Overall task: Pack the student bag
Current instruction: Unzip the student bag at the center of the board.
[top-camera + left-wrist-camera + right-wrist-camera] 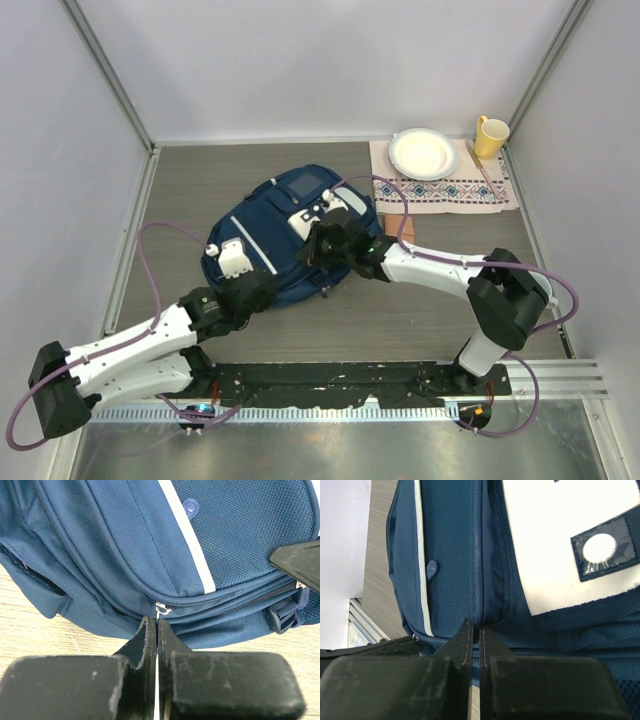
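The student bag (285,225), navy with pale stripes, lies flat mid-table. My left gripper (247,287) is at its near left edge. In the left wrist view its jaws are shut (157,623), and the silver zipper pull (161,611) runs down into the tips. My right gripper (318,246) reaches onto the bag's top from the right. Its jaws (476,626) are shut on a raised fabric seam of the bag (455,555), beside the white patch (560,540). The right finger's black edge (300,562) shows in the left wrist view.
A patterned cloth (450,188) lies at the back right with a white plate (424,153) on it and a yellow mug (490,136) beside it. A small brown block (400,230) sits just right of the bag. Enclosure walls stand on three sides.
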{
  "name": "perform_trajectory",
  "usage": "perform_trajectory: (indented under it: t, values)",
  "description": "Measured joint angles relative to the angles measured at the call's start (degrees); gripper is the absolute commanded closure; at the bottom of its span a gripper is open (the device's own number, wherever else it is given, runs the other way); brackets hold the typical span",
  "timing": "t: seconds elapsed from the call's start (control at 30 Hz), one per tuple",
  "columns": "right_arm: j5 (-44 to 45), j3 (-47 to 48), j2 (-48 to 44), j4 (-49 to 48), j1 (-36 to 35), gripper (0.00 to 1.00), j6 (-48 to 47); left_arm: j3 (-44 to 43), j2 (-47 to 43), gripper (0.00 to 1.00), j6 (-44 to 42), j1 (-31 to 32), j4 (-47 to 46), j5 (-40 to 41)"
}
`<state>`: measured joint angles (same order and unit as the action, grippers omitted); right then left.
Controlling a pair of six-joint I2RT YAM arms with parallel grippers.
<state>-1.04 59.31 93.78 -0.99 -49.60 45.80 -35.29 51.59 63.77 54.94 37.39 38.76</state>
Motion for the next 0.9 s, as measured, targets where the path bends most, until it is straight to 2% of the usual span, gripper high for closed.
perform_trajectory:
  t: [0.33, 0.6, 0.67, 0.7, 0.77, 0.8, 0.9]
  values:
    - [-3.7, 11.6, 5.7, 8.9, 0.0, 0.99, -8.3, 1.3, -4.9, 1.00, 0.3, -0.1, 0.7, -0.4]
    - [-5.0, 23.0, 13.3, 16.0, 0.1, 0.98, -16.0, 1.8, -3.1, 1.00, -0.5, 3.3, -0.9, -1.1]
    - [-4.8, 25.8, 15.0, 18.3, 0.5, 0.89, -17.2, 1.8, -1.9, 1.00, -1.1, 4.2, -2.7, -1.2]
    - [-4.9, 27.2, 15.9, 19.5, 0.9, 0.73, -17.3, 1.8, -1.1, 1.00, -1.4, 4.6, -4.0, -1.4]
    - [-5.5, 28.4, 16.8, 20.5, 1.9, 0.58, -17.4, 1.8, 0.7, 1.00, -2.0, 4.9, -6.7, -1.8]
    - [-4.8, 28.4, 16.9, 20.3, 2.5, 0.47, -17.3, 1.7, 1.4, 1.00, -2.3, 5.0, -7.7, -2.3]
    - [-3.3, 25.7, 15.0, 17.4, 5.6, 0.41, -16.4, 1.6, 2.9, 1.00, -2.8, 5.6, -9.5, -3.5]
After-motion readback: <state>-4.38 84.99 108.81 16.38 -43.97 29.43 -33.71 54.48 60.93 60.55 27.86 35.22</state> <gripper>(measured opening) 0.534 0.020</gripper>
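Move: The zipper pull at the bag's near edge is already in the left fingertips, with the middle of the white stripe about 6 cm ahead and 2 cm left of that hand, and the side buckle some 11 cm right, 2 cm back. A fold of the bag is already pinched in the right fingertips; from that hand the white patch lies about 6 cm ahead and level sideways, the zipper pull roughly 9 cm left and 3 cm back. The bag's pinched fold is hauled left and forward by the right hand, about 4 cm each way, as that hand swings some 15 degrees counter-clockwise; its fingers then open and it sweeps forward and right over the bag. The left hand keeps the zipper pull pinched, nearly still at first, then goes about 5 cm right, turning slightly clockwise. ##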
